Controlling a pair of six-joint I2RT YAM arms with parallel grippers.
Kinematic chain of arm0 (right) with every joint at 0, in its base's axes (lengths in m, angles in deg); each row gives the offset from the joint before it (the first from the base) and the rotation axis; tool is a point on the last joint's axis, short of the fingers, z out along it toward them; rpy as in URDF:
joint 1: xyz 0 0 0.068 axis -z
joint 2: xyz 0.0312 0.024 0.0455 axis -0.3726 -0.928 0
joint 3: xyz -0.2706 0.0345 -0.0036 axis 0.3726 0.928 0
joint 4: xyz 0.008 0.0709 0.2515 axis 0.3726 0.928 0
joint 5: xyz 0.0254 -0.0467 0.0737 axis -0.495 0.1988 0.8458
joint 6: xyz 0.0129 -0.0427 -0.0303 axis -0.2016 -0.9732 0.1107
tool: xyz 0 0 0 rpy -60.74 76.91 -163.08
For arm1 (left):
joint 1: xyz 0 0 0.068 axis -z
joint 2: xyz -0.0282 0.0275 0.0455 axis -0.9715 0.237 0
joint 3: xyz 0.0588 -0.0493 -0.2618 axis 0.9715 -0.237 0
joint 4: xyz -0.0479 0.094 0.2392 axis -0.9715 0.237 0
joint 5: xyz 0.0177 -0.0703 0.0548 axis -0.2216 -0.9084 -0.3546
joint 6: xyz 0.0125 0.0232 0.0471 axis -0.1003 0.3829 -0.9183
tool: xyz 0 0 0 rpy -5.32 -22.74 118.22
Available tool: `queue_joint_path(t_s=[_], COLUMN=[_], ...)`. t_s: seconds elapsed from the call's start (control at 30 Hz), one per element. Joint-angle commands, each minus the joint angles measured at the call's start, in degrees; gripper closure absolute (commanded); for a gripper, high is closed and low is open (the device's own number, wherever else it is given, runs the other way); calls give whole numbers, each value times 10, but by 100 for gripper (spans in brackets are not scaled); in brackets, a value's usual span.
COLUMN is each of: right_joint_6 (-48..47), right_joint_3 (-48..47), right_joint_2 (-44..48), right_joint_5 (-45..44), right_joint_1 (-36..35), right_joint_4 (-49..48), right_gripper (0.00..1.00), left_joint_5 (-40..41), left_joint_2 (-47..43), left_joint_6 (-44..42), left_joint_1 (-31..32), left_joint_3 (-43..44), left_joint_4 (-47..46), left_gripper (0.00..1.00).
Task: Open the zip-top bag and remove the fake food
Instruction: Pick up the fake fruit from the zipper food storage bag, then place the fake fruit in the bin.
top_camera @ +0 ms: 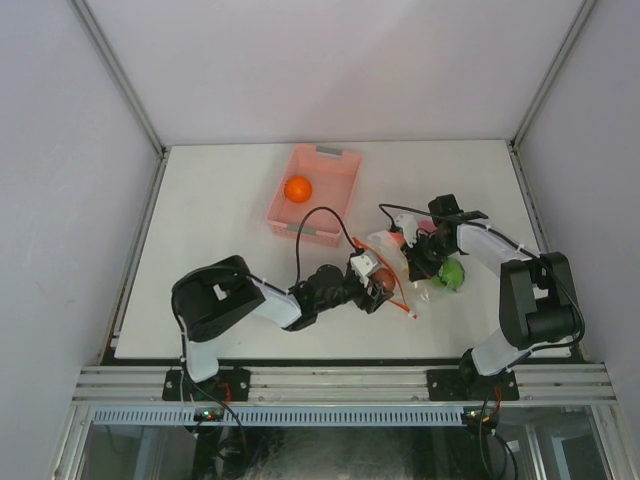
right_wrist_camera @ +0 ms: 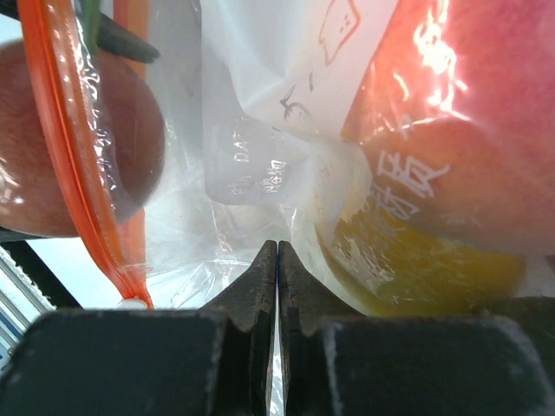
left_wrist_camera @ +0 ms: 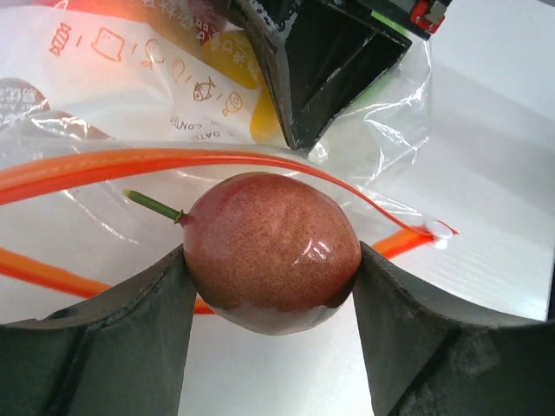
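My left gripper (left_wrist_camera: 271,256) is shut on a red-brown fake fruit (left_wrist_camera: 271,251) with a green stem, one finger against each side of it. It holds the fruit just in front of the zip-top bag's (left_wrist_camera: 130,78) mouth, where the orange zipper strip (left_wrist_camera: 173,160) curves behind it. In the top view the left gripper (top_camera: 378,285) is at the bag's (top_camera: 392,252) near-left end. My right gripper (right_wrist_camera: 277,251) is shut, pinching the clear bag film (right_wrist_camera: 243,156). Yellow (right_wrist_camera: 416,277) and red-peach (right_wrist_camera: 486,130) fake food lie inside the bag.
A pink slotted basket (top_camera: 330,153) stands at the back centre with an orange fake fruit (top_camera: 297,188) in it. A green piece (top_camera: 452,273) shows by the right gripper (top_camera: 418,262). The right arm's black link (left_wrist_camera: 329,61) sits close behind the bag.
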Motion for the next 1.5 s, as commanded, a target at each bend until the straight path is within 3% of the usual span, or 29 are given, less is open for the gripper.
queue_joint_path(t_s=[0.0, 0.37, 0.57, 0.97, 1.2, 1.47], right_joint_6=[2, -25, -54, -61, -63, -63], right_joint_3=[-29, -44, -50, -51, -51, -51], right_joint_2=[22, 33, 45, 52, 51, 50], right_joint_5=[11, 25, 44, 44, 41, 36], right_joint_1=[5, 9, 9, 14, 14, 13], right_joint_4=[4, 37, 64, 67, 67, 66], right_gripper=[100, 99, 99, 98, 98, 98], left_joint_5=[-60, -130, -189, -248, -269, -223], left_joint_2=[-59, -188, -233, -301, -322, -280], left_joint_6=[60, 82, 117, 129, 154, 181], left_joint_1=[-23, -55, -104, -171, -234, -297], left_joint_3=[-20, -51, -24, 21, 60, 136], left_joint_4=[43, 197, 284, 361, 402, 451], left_gripper=[70, 71, 71, 71, 71, 71])
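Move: The left hand already holds the reddish-brown fruit at the bag mouth, whose middle is roughly 3 cm to its right and a centimetre ahead. The basket lies some 23 cm ahead and 17 cm left of that hand, slightly lower, with the orange fruit in it about 26 cm ahead and 21 cm left. The right gripper is about 10 cm to its right and 2 cm ahead. From the right hand, the basket is around 22 cm ahead and 27 cm left. Keeping its grip on the reddish-brown fruit, the left hand draws it clear of the bag mouth, leftward with a slight pull back and a small rise, then climbs and swings forward towards the basket: about 13 cm left and 13 cm up in all. The wrist rolls some 20 degrees, forward side dipping. The right hand, fingers still shut at the bag, rises about 3 cm. ##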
